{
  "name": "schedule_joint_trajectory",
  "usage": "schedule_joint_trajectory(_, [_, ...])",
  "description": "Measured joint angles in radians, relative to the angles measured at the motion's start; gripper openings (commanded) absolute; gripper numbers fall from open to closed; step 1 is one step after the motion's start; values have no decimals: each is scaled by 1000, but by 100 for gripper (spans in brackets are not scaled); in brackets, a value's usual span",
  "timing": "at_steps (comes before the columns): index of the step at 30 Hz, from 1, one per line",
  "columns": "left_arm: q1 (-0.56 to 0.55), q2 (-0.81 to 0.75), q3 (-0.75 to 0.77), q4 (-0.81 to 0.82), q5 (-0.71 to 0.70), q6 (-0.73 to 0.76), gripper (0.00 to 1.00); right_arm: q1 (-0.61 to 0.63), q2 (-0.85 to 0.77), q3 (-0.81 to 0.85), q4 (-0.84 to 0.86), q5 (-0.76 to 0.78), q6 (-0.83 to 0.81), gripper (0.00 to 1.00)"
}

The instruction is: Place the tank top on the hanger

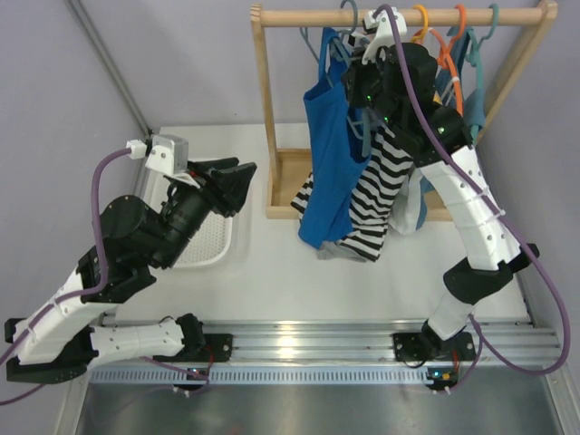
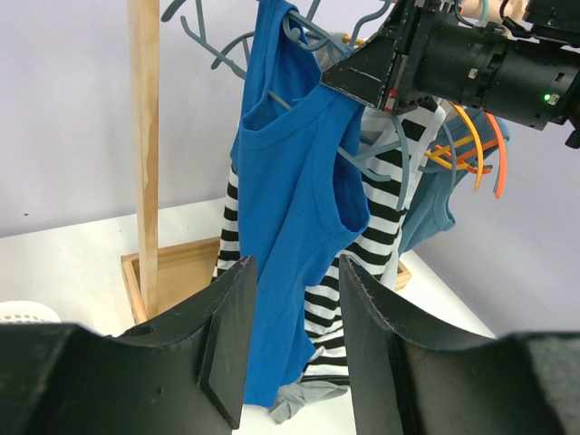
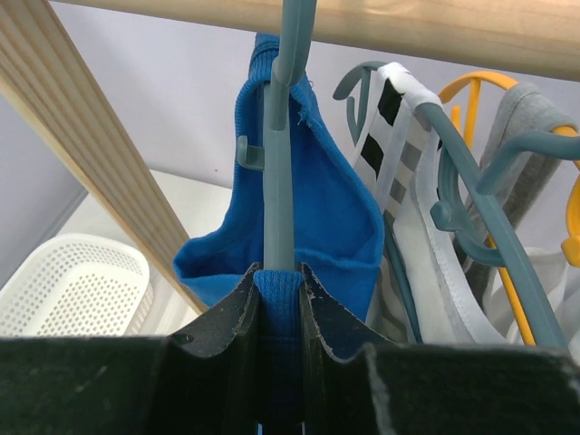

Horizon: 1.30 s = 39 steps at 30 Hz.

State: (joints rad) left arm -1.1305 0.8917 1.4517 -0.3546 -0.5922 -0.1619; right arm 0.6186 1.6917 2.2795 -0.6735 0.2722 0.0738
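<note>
The royal-blue tank top (image 1: 328, 154) hangs from the rack's rail on the slate-blue hanger (image 3: 278, 172), whose hook goes over the wooden rail (image 3: 381, 27). One strap is draped over the hanger's arm. My right gripper (image 3: 279, 276) is up under the rail, shut on the hanger's arm with a fold of the tank top (image 3: 317, 217) pinched between the jaws. My left gripper (image 1: 237, 181) floats open left of the rack. Nothing is between its jaws, and in the left wrist view the tank top (image 2: 299, 199) shows well beyond my left gripper (image 2: 294, 272).
The wooden rack (image 1: 268, 109) also carries a black-and-white striped top (image 1: 381, 195), an orange hanger (image 1: 450, 63), a yellow hanger (image 1: 421, 23) and a teal top (image 1: 468, 68). A grey cloth (image 1: 349, 252) hangs lowest. A white basket (image 1: 204, 245) lies under my left arm.
</note>
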Motion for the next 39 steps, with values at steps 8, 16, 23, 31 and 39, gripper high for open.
schedule_joint_trajectory(8, [0,-6,-4,-6,0,0,46,-2,16,8,17,-5,6,0])
schedule_joint_trajectory(16, [0,-8,-11,-9,-1,-1,46,-8,46,6,32,-11,15,0])
schedule_joint_trajectory(23, [0,-12,-22,-14,-4,-8,46,-10,46,-28,46,-22,23,0])
schedule_joint_trajectory(31, [0,-12,-37,-13,-12,-16,47,-13,41,-64,74,-37,42,15])
schedule_joint_trajectory(39, [0,-10,-63,-12,-27,-28,47,-13,-5,-108,79,-60,65,47])
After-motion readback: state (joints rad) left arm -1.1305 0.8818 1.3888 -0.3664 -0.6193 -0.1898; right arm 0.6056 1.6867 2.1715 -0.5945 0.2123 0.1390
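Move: The right hand grips the blue tank top's strap over the hanger's shoulder; the spot on the rail for its hook lies about 6 cm ahead, 8 cm above and 1 cm to the left. The striped top hangs some 3 cm ahead and 4 cm right of this hand, its middle 12 cm lower. The rack's left post stands 6 cm ahead and 13 cm left. From the left hand, that rail spot is roughly 27 cm ahead, 15 cm right and 8 cm up. Keeping its pinch on the covered hanger shoulder, the right hand eases forward about 2 cm and then mostly sinks, nearly 3 cm in all with a slight drift left, lowering the hanger's hook onto the rail with hardly any wrist turn. Once down, its fingers spread to almost half open around the blue strap and the hand starts backing away by 1 cm, while the empty left hand sinks about 2.5 cm off to the side. ##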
